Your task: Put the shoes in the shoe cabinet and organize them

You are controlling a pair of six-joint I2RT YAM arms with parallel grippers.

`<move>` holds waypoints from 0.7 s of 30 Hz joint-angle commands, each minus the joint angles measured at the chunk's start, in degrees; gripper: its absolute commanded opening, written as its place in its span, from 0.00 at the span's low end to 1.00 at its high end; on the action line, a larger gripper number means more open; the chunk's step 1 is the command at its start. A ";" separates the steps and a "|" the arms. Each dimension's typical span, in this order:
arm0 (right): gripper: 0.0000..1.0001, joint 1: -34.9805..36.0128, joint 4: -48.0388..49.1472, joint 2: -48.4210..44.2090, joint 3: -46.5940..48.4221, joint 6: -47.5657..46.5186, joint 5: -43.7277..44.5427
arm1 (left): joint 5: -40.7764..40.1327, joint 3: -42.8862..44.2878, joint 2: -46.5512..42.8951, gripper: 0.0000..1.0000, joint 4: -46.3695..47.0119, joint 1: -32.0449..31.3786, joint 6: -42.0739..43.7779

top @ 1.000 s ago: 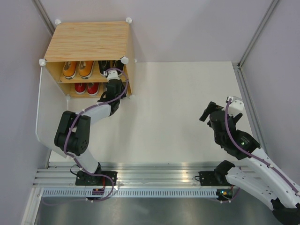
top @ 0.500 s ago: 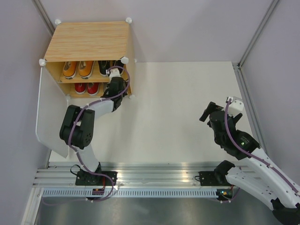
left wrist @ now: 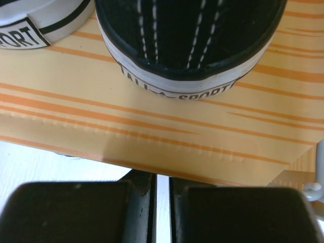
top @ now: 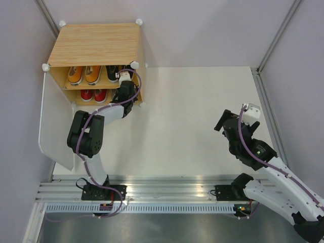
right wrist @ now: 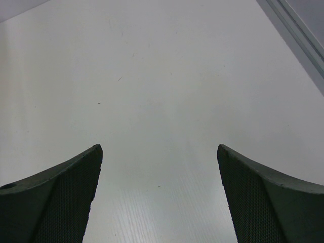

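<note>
The shoe cabinet (top: 96, 43) stands at the back left with its white door (top: 50, 126) swung open. On its inner shelf (left wrist: 152, 126) sit two orange shoes (top: 83, 75) and two black shoes (top: 112, 72). Two red shoes (top: 93, 94) lie below the shelf. My left gripper (top: 123, 81) is at the shelf's right front edge. In the left wrist view it (left wrist: 162, 202) is shut with nothing between its fingers, just in front of a black shoe's heel (left wrist: 187, 35); a second black heel (left wrist: 40, 20) shows on the left. My right gripper (right wrist: 159, 162) hangs open over bare table.
The cabinet's open door stands left of my left arm. A metal rail (top: 152, 185) runs along the near edge. Grey walls close in the table (top: 202, 111) on the left, back and right, where a frame post (top: 268, 96) runs.
My left gripper has shut and moved up closer to the shelf's front edge, its elbow folding in. The right arm has shifted only slightly.
</note>
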 commanded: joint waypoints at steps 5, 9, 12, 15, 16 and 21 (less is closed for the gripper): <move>0.98 -0.18 1.87 0.54 1.18 -0.22 2.06 | -0.97 2.58 0.60 0.18 3.01 0.89 0.91; 0.98 -0.18 1.79 0.63 1.27 -0.48 1.71 | -0.09 0.56 -2.56 0.39 -0.24 0.80 -2.33; 0.98 -0.18 2.05 0.11 0.48 -0.31 1.71 | -1.40 -1.55 -5.90 0.51 -3.24 0.80 -4.36; 0.98 -0.10 2.14 -0.42 -0.40 0.48 1.18 | -2.98 -3.14 -8.36 0.61 -5.43 0.89 -4.54; 0.98 -0.18 2.22 -0.34 -0.75 0.48 0.57 | -3.16 -3.14 -8.72 0.63 -6.57 0.89 -4.54; 0.98 -0.18 3.37 -0.77 -0.76 -0.13 -0.40 | -3.68 -3.84 -11.88 0.59 -12.09 1.06 -7.43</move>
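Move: Just at the heel end of the right-hand gray shoe on the lower shelf, the left hand has the shoe's middle roughly 11 cm ahead, 1 cm to its right and 4 cm below. The other gray shoe stands about 9 cm to the left of that one, level with it. A black shoe sits on the shelf overhead, some 12 cm ahead, 1 cm right and 10 cm up. From the right hand, the right-hand gray shoe is about 33 cm ahead, 45 cm left and 17 cm lower. Opening from nearly shut to a bit over half, the left hand's fingers leave the heel of the right-hand gray shoe. The hand barely dips, then draws back about 3 cm out from under the middle shelf's front edge, rising some 2.5 cm and easing nearly 2 cm left, with a slight counter-clockwise turn. ##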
